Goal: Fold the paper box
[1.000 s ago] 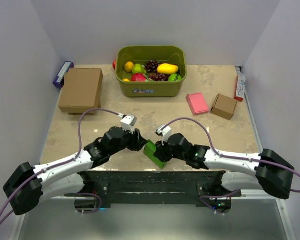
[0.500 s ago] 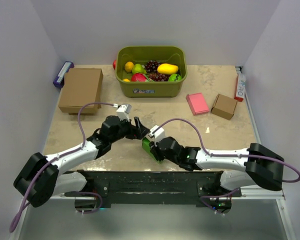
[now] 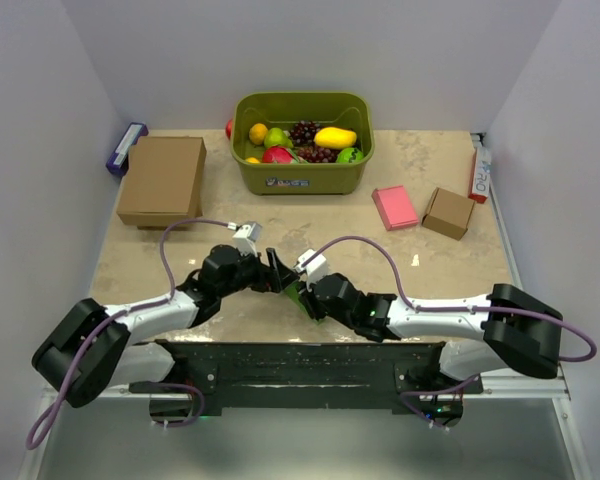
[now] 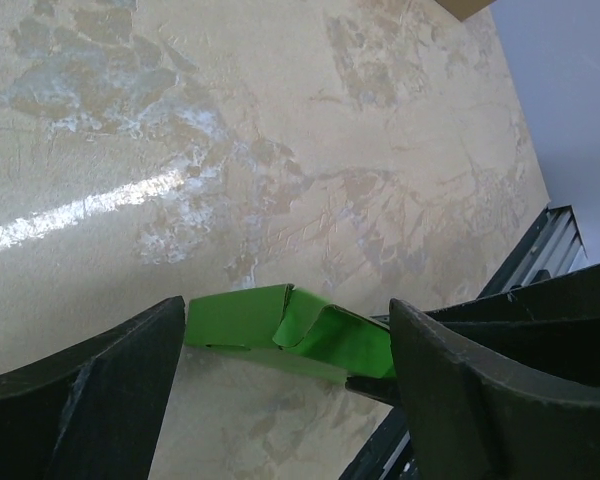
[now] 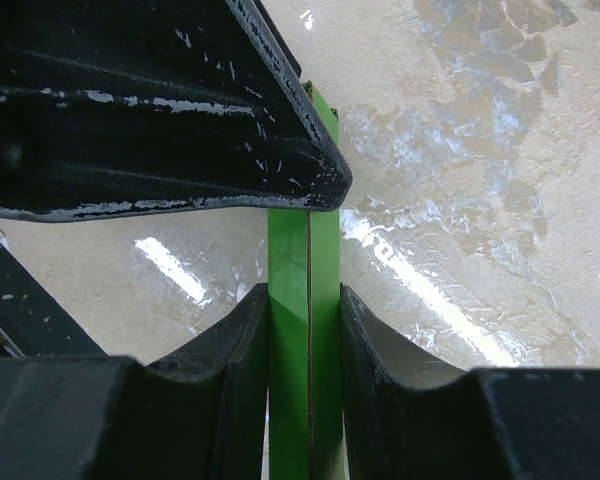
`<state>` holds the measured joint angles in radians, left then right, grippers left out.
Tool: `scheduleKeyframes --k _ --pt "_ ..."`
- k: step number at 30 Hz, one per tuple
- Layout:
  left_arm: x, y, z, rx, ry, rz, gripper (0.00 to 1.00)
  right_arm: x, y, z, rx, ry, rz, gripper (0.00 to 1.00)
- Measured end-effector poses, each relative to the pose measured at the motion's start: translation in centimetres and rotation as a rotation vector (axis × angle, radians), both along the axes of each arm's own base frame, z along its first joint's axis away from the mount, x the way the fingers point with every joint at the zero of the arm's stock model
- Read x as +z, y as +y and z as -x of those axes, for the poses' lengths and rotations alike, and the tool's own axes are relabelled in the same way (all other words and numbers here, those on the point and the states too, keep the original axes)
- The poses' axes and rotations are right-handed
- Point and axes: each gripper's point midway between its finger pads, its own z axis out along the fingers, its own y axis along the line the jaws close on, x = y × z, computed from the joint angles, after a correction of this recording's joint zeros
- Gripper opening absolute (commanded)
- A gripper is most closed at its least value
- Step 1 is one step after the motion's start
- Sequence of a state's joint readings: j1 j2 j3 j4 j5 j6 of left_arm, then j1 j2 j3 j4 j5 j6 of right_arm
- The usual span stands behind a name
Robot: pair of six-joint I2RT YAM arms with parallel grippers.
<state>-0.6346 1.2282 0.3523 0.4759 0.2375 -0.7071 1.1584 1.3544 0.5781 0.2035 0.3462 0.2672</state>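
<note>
The paper box [image 3: 298,294] is bright green card, folded into a narrow strip, low over the table's near middle. My right gripper [image 5: 305,320] is shut on the paper box [image 5: 305,300], both pads pressed flat against its sides. My left gripper [image 4: 288,345] is open, its dark fingers [image 4: 90,390] standing wide on either side of the paper box [image 4: 280,322], which shows creased flaps between them. In the top view the left gripper [image 3: 276,271] sits just left of the box and the right gripper [image 3: 306,297] just right of it.
An olive basket [image 3: 302,172] of fruit stands at the back middle. A brown cardboard box [image 3: 162,178] lies back left, a pink flat box [image 3: 394,207] and a small brown box [image 3: 448,211] back right. The table's metal front edge [image 3: 300,365] runs below the grippers.
My left gripper has opened wide and let go of the box. My right arm shifted slightly left and away from the front edge, still carrying the box.
</note>
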Motion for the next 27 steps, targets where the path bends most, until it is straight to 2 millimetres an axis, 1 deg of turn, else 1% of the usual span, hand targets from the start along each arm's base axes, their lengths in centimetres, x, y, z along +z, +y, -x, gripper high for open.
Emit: scheduleKeyframes --k 7,8,14,20,23,27 --pt "0.1 -0.1 -0.1 0.006 -0.011 0.026 0.83 0.0 0.0 0.0 0.000 0.000 -0.001 0.24" --pt "0.2 -0.1 -0.1 0.006 -0.013 0.027 0.80 0.0 0.0 0.0 0.000 0.000 -0.001 0.24" --pt "0.2 -0.3 0.0 0.001 -0.013 0.042 0.69 0.0 0.0 0.0 -0.002 0.000 -0.001 0.24" --pt "-0.1 -0.1 0.8 0.001 -0.001 0.083 0.62 0.0 0.0 0.0 -0.003 0.001 -0.003 0.25" --pt "-0.2 0.0 1.0 0.003 -0.002 0.103 0.57 0.0 0.0 0.0 -0.002 0.001 -0.003 0.27" --pt "-0.1 -0.2 1.1 -0.004 -0.005 0.128 0.53 0.0 0.0 0.0 -0.002 0.001 -0.003 0.36"
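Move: The paper box is in the right grip, its middle practically at that hand's finger pads, perhaps 1 cm lower. From the open left gripper the box's middle lies about 4 cm back, 5 cm right and 2 cm lower. Its flapped end sits just off the left fingertips, some 1 cm back and 2 cm right. The right fingertips are roughly 5 cm back and 4 cm right of the left hand. Hold the left gripper nearly in place at the flapped end of the box, then ease it back about 1 cm, rolling its left side down by some 5 degrees and narrowing the fingers from nearly wide open to a little over half, around that end without shutting. Keep the right gripper still, pinching the box. ##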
